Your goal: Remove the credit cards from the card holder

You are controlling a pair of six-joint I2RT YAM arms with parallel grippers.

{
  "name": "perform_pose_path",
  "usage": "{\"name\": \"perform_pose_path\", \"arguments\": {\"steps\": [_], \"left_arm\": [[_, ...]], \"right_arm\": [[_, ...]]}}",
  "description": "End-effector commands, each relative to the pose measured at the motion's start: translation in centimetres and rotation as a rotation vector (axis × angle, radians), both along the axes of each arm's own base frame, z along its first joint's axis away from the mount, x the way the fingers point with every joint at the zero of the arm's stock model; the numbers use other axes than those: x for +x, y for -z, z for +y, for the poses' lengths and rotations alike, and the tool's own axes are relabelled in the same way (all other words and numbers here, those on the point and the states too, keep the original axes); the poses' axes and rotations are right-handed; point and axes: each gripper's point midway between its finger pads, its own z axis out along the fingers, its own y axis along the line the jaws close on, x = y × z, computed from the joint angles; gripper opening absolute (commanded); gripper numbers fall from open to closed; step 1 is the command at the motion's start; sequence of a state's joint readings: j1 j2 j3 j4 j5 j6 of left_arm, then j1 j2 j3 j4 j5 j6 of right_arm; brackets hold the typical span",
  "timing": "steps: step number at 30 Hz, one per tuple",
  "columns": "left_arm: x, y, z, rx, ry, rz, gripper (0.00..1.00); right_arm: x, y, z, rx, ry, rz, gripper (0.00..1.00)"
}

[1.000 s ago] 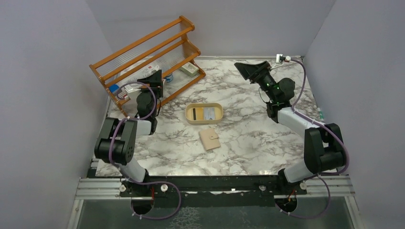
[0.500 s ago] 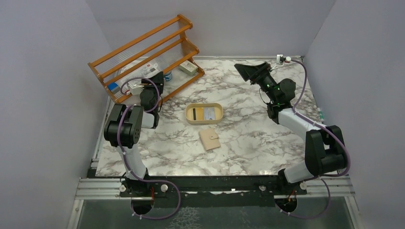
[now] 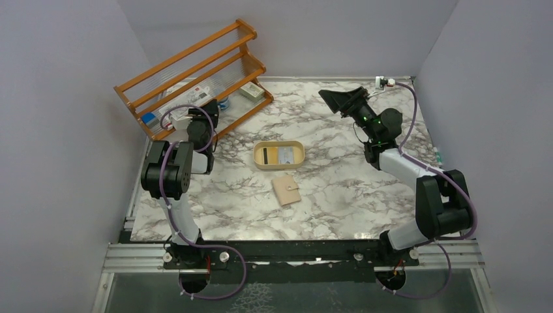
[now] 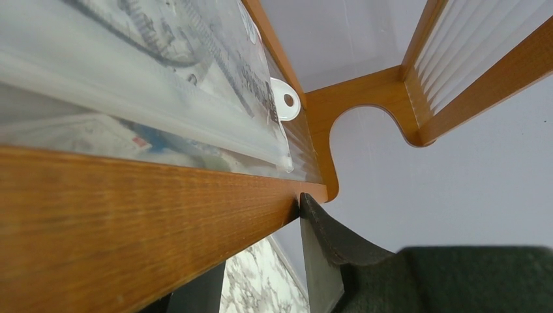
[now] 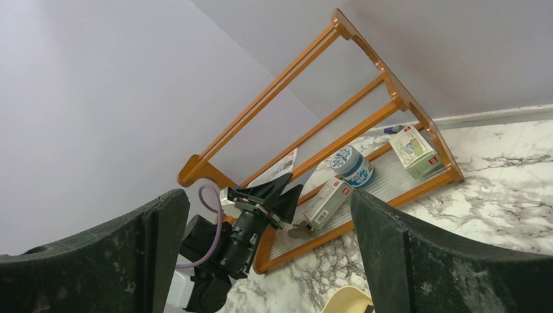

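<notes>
The tan card holder (image 3: 285, 190) lies shut and flat on the marble table, near the middle. Just behind it, a cream oval tray (image 3: 258, 160) holds a card with a dark stripe (image 3: 267, 156) and a whitish-blue card (image 3: 286, 155). The striped card is yellow-orange. My left gripper (image 3: 210, 104) is at the back left, its fingers closed on the lower rail of the wooden rack (image 4: 130, 215); the left wrist view shows the left gripper (image 4: 251, 225) straddling that rail. My right gripper (image 3: 334, 98) is open and empty, raised at the back right; it also shows in the right wrist view (image 5: 266, 193).
The orange wooden rack (image 3: 189, 72) stands at the back left with a white box (image 5: 328, 201), a blue tin (image 5: 352, 164) and a green box (image 5: 415, 151) on its lower shelf. Grey walls close in the table on three sides. The tray's rim (image 5: 344, 301) shows low in the right wrist view.
My left arm has swung back and to the left, and the wooden rack has slid back-left with it. The right gripper has barely moved. Card holder and tray are unmoved.
</notes>
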State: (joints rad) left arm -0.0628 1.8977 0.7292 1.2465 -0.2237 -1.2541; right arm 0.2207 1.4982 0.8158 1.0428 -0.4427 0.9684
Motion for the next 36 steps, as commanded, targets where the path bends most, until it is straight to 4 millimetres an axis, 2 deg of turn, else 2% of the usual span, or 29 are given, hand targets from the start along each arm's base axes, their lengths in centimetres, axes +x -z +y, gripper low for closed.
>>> {"name": "perform_pose_path", "arguments": {"steps": [1, 6, 8, 14, 21, 23, 25, 28, 30, 31, 34, 36], "left_arm": [[-0.7, -7.2, 4.9, -0.099, -0.175, -0.275, 0.00], [-0.8, -7.0, 6.0, -0.087, -0.228, -0.277, 0.00], [-0.6, -6.9, 7.5, -0.082, -0.268, -0.278, 0.01], [-0.6, -7.3, 9.5, -0.055, -0.353, -0.280, 0.01], [-1.5, -7.9, 10.3, 0.000, -0.403, -0.267, 0.03], [-1.4, -7.9, 9.9, 0.002, -0.380, -0.263, 0.16], [-1.1, -8.1, 9.2, 0.009, -0.341, -0.258, 0.46], [-1.0, -8.7, 7.8, 0.044, -0.275, -0.267, 0.71], [-1.0, -9.3, 6.6, 0.081, -0.230, -0.274, 0.91], [-1.1, -9.5, 5.9, 0.099, -0.200, -0.276, 0.98], [-1.5, -9.6, 4.0, 0.130, -0.121, -0.274, 0.99], [-2.0, -9.6, 1.0, 0.134, -0.038, -0.270, 0.99]], "right_arm": [[-0.2, 0.4, 0.3, -0.009, -0.034, -0.014, 1.00], [-0.1, 0.6, 0.7, -0.003, -0.058, -0.007, 1.00], [-0.1, 0.6, 0.7, 0.002, -0.067, -0.007, 1.00], [-0.1, 0.6, 1.0, 0.001, -0.083, -0.002, 1.00], [0.0, 1.1, 1.1, -0.007, -0.086, 0.015, 1.00], [0.2, 1.4, 1.1, -0.007, -0.085, 0.039, 1.00], [0.5, 1.7, 1.0, -0.019, -0.076, 0.064, 1.00], [1.2, 2.2, 0.8, -0.117, -0.041, 0.070, 1.00], [1.6, 2.2, 0.3, -0.175, 0.007, 0.074, 1.00], [1.7, 2.3, -0.2, -0.193, 0.037, 0.077, 1.00], [1.8, 2.4, -1.6, -0.186, 0.132, 0.095, 1.00], [1.7, 3.0, -2.5, -0.178, 0.179, 0.125, 1.00]]}}
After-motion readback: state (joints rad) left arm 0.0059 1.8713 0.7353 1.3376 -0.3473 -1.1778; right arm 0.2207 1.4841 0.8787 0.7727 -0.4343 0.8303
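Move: Between the left fingers is the front rail of the shelf's middle tier, already gripped; the table's left edge, towards which the shelf is taken, lies some 24 cm to the left, level fore and aft, 17 cm below. The document packet is about 8 cm left and 3 cm farther out than the hand, the green box 15 cm right, 14 cm out and 12 lower. The card holder lies 17 cm back, 13 left and 32 below the right hand. Still pinching the rail, the left hand draws the shelf about 8 cm to the left, swinging some 15 degrees counter-clockwise, and halts. Its fingers then spread from half shut to wide open, letting go, while it rises about 3 cm and eases 2 cm back right. The open right hand sinks about 3 cm, tipping slightly down and rolling left side down late on. ##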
